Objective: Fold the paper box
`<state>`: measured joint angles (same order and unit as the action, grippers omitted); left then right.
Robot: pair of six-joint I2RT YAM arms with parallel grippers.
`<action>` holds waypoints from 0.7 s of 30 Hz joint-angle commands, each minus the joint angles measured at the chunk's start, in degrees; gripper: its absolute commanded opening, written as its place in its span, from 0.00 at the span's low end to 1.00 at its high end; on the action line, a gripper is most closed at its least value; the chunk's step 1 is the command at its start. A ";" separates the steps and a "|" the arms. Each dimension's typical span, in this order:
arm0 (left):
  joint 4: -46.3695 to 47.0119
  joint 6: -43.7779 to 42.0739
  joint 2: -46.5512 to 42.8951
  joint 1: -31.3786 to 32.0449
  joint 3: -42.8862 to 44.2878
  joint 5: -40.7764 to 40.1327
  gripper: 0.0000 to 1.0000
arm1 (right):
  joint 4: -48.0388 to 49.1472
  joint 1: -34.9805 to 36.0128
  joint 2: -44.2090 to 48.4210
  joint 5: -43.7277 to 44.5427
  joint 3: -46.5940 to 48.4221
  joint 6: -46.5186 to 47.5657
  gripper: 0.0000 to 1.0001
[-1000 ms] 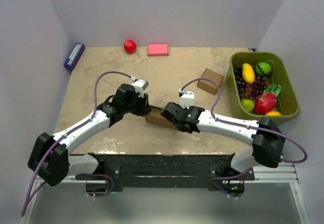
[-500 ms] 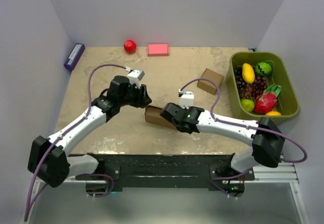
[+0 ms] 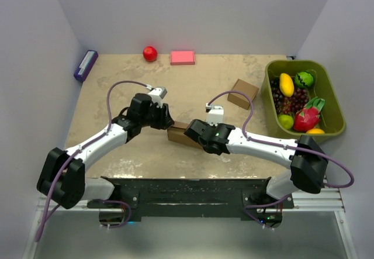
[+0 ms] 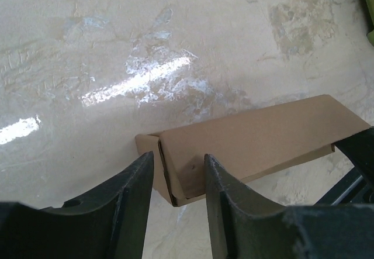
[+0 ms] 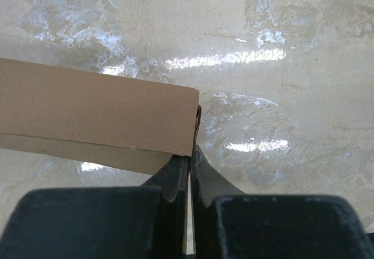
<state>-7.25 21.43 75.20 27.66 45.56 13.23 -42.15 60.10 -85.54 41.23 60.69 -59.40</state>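
Observation:
The paper box lies at the table's middle as a low oblong brown cardboard box. The left wrist view shows its near end, where a side flap stands slightly apart from the body. My left gripper is open, with its jaws straddling that end corner; I cannot tell whether they touch it. In the top view the left gripper sits at the box's left end. My right gripper is shut on the thin end wall at the opposite end of the box. Seen from the top camera, the right gripper covers that end.
A smaller squarish brown box sits to the right rear. A green basket of fruit stands at the right edge. A red ball, a pink block and a purple object lie along the back.
My left gripper drew back up and away from the box's left end, then came back to it with wider jaws. The right arm and the box stayed put.

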 commanded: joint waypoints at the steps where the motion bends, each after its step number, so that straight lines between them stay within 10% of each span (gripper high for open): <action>1: 2.06 0.89 -1.54 -0.15 -3.46 -1.19 0.44 | -3.03 0.20 -2.09 -0.36 -0.30 -2.04 0.00; 5: 2.94 1.33 -1.99 -0.15 -5.83 -1.54 0.43 | -3.29 0.20 -2.09 -0.80 0.05 -1.60 0.03; 10: 3.99 1.60 -1.63 -0.06 -7.06 -1.54 0.43 | -3.73 0.90 -0.69 -0.80 0.40 -0.28 0.49; 14: 4.08 1.60 -1.72 -0.06 -7.59 -1.63 0.42 | -2.59 1.34 2.65 -1.76 -0.74 2.52 0.65; 21: 4.34 1.60 -1.64 -0.06 -7.94 -1.54 0.41 | 3.38 1.34 13.98 -8.35 -2.93 6.57 0.70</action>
<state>0.80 23.46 73.32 27.64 39.46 12.64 -43.81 61.12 -78.52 36.80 58.39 -55.75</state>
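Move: The paper box's middle lies about 6 cm right of my left hand, 3 cm nearer me and some 3 cm lower; my half-open left fingers sit over its left end. From my right hand, shut at the box's near right corner, that middle is roughly 3 cm ahead, 7 cm left and slightly lower. The small brown carton stands about 16 cm ahead and 15 cm right of my right hand. I open my right fingers from shut to about two-thirds, letting go of the box's near right corner, then draw that hand back towards me about 2 cm and up 1.5 cm, off the box. Meanwhile my left hand stays over the left end, settling down about 1 cm onto the lid with a slight tilt, its fingers still half open. ##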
